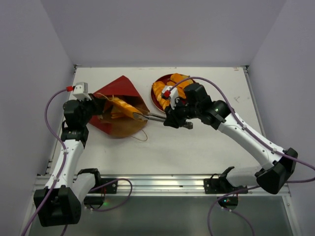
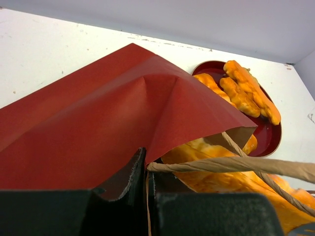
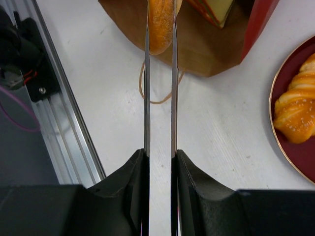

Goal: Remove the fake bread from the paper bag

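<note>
The dark red paper bag [image 1: 115, 91] lies on its side at the left, its brown mouth facing right. My left gripper [image 1: 96, 105] is shut on the bag's upper edge [image 2: 98, 123], next to a cord handle [image 2: 236, 164]. My right gripper [image 1: 170, 118] is shut on metal tongs [image 3: 147, 98]. The tong tips pinch a long orange bun [image 3: 161, 24] at the bag's mouth. More fake bread [image 1: 120, 105] lies inside the bag, including a yellow wedge [image 3: 216, 7]. Several breads [image 1: 162, 88] lie on the round dark red plate [image 1: 153, 101].
The plate [image 2: 268, 137] sits just right of the bag's mouth, also in the right wrist view [image 3: 295, 157]. A loose cord handle [image 3: 157, 93] loops onto the white table in front of the bag. An aluminium rail [image 1: 162, 184] runs along the near edge.
</note>
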`<state>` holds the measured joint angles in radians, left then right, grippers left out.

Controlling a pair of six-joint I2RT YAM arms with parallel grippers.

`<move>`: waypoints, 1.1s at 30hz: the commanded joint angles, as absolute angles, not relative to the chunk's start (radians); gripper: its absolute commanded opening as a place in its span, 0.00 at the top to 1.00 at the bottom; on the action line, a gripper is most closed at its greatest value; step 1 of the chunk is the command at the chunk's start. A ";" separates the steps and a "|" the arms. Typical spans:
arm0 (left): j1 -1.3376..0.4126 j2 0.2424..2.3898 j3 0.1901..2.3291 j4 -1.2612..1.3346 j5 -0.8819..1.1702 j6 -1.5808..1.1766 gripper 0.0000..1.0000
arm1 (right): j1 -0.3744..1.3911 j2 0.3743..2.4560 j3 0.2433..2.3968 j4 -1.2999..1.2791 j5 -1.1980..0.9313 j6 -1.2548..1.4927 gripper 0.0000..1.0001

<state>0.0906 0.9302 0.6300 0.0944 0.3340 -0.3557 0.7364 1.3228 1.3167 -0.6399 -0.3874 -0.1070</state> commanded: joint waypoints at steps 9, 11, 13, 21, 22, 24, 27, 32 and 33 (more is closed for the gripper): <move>0.103 0.999 0.696 0.095 0.265 -0.364 0.91 | 0.648 1.094 1.253 -0.897 -0.517 -0.457 1.00; 0.103 1.017 0.712 0.094 0.262 -0.364 0.91 | 0.624 1.052 1.244 -0.931 -0.518 -0.489 1.00; 0.104 1.029 0.718 0.095 0.261 -0.364 0.91 | 0.592 1.014 1.232 -0.945 -0.517 -0.502 1.00; 0.104 1.025 0.696 0.092 0.236 -0.348 0.91 | 0.473 0.911 1.233 -0.963 -0.485 -0.469 1.00; 0.106 1.020 0.690 0.092 0.235 -0.345 0.91 | 0.462 0.904 1.239 -0.965 -0.482 -0.462 1.00; 0.104 1.017 0.684 0.092 0.233 -0.344 0.91 | 0.437 0.890 1.262 -0.966 -0.483 -0.453 1.00; 0.103 1.019 0.673 0.094 0.242 -0.342 0.91 | 0.408 0.890 1.308 -0.963 -0.477 -0.422 1.00; 0.104 1.005 0.667 0.092 0.255 -0.337 0.91 | 0.370 0.923 1.348 -0.896 -0.340 -0.342 1.00; 0.104 1.003 0.663 0.092 0.258 -0.336 0.91 | 0.364 0.931 1.342 -0.878 -0.312 -0.309 1.00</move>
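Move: The right hand's tongs already grip a long bread in the bag's mouth, about 19 cm to the hand's left, 8 cm ahead and 13 cm lower. The red plate is some 24 cm ahead, 7 cm right and 23 cm down, with a twisted loaf on its near-left side, about 24 cm ahead and 2 cm left of the hand. The left hand still pinches the bag's rim; from it the held bread is about 9 cm right, 2 cm back and 8 cm below. Rightward, some 15 cm, the right hand draws the tongs and their bread out of the bag, first also pulling back about 5 cm. Near the end it climbs some 5 cm and eases forward, the wrist swinging counter-clockwise, then clockwise, as the bread comes towards the plate; its fingers keep their grip on the tongs. The left hand keeps hold of the bag's rim, shifting forward about 2 cm. ##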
